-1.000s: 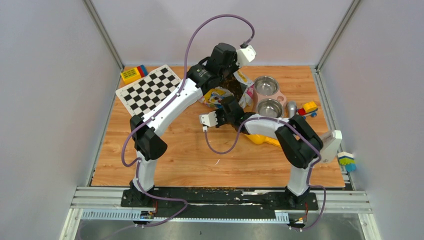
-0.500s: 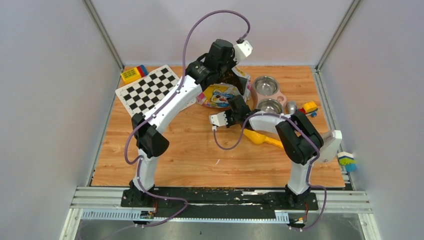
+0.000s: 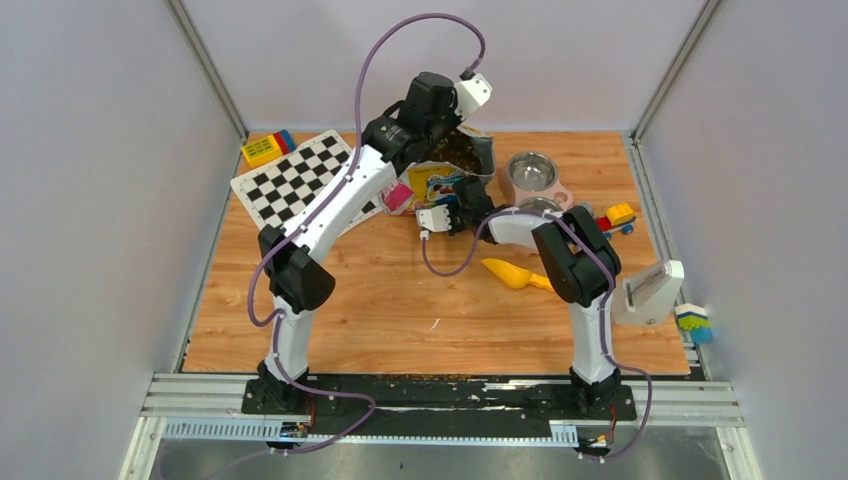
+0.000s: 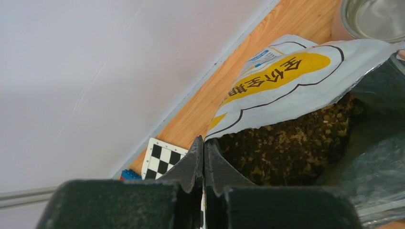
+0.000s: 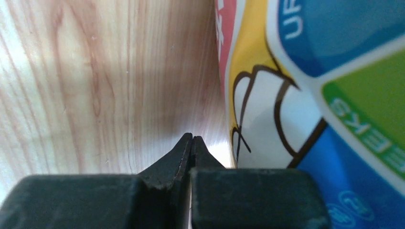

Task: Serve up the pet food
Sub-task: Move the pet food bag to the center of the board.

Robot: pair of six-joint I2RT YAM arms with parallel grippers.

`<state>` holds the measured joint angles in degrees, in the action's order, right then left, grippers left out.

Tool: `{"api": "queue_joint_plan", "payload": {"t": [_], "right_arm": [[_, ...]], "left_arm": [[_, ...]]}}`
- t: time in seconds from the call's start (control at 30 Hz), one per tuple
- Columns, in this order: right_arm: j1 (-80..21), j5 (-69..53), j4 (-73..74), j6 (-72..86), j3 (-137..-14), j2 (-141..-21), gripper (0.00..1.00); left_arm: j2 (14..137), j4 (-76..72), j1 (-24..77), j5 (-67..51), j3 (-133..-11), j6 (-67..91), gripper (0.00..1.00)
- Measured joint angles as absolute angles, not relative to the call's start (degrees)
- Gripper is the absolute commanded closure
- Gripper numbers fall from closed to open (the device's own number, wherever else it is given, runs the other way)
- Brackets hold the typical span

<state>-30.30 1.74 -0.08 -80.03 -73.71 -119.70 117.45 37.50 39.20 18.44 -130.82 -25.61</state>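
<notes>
The pet food (image 3: 462, 152) shows as brown kibble in the open mouth of a glossy cartoon-cat bag (image 3: 438, 182), which stands near the back of the table. In the left wrist view the kibble (image 4: 286, 148) fills the bag (image 4: 282, 81) just past my left gripper (image 4: 204, 141), which is shut on the bag's torn rim. From above, the left gripper (image 3: 453, 130) is at the bag's top. My right gripper (image 3: 470, 203) is low at the bag's near side. In its wrist view the right gripper (image 5: 192, 138) is shut against the bag's printed edge (image 5: 296, 95), just above the wood.
Two steel bowls on a pink stand (image 3: 532, 170) sit right of the bag; one rim (image 4: 377, 19) shows in the left wrist view. A yellow scoop (image 3: 512, 273) lies in front of the right arm. There is a checkerboard (image 3: 300, 180) at back left, and toy blocks (image 3: 262, 148) and a toy car (image 3: 615, 215).
The bag has gone from lying tilted to standing with its mouth up. Both grippers moved toward the back with it.
</notes>
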Motion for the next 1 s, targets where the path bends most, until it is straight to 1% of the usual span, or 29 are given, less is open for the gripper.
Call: {"api": "queue_joint_plan", "payload": {"t": [0.17,0.27,0.4,0.5,0.63,0.7,0.77,0.87,1.0], "right_arm": [[-31.0,-0.5,1.8,-79.1,-72.2,-117.8,1.0],[-31.3,-4.8,10.2,-76.4,-70.9,-112.0,1.0],[-32.0,-13.3,22.0,-72.1,-70.4,-99.0,0.99],[-33.3,-20.2,30.0,-70.4,-70.3,-87.4,0.88],[-35.9,-26.6,35.7,-69.7,-66.8,-74.0,0.66],[-37.1,-28.5,37.7,-69.0,-64.7,-69.4,0.58],[-37.6,-29.5,38.8,-67.8,-63.5,-66.8,0.54],[-37.6,-29.1,37.8,-65.3,-63.0,-65.9,0.51],[-37.4,-25.7,31.7,-63.0,-59.6,-66.0,0.5]], "left_arm": [[117.3,37.5,39.3,16.2,-130.5,-25.6,1.0],[116.1,37.5,39.7,14.9,-128.6,-25.7,1.0],[115.5,37.7,40.2,13.2,-127.8,-25.4,1.0],[115.2,39.0,40.6,11.6,-127.8,-24.5,1.0],[115.0,41.3,41.5,9.7,-128.0,-23.4,1.0],[115.0,42.3,42.2,8.8,-128.0,-23.0,1.0],[114.9,43.3,42.8,7.9,-128.0,-22.5,1.0],[114.7,45.3,43.4,5.9,-128.0,-21.3,1.0],[114.7,47.7,43.8,3.3,-128.0,-19.6,1.0]]}}
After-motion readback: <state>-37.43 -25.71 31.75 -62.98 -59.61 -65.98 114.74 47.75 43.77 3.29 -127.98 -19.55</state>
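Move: The left hand already grips the far rim of the pet food bag, whose middle lies about 21 cm below, 4 cm back and 3 cm left; the board's center is some 11 cm back, 3 cm left and 31 cm below. From the low right hand, the bag's middle is about 6 cm ahead, 6 cm left and 10 cm higher; the pink bowls sit about 11 cm right, 1 cm ahead, the yellow scoop 17 cm back, 7 cm right. Left hand, still pinching, draws the rim back and right about 10 cm; right withdraws back 23 cm, up, opening. ##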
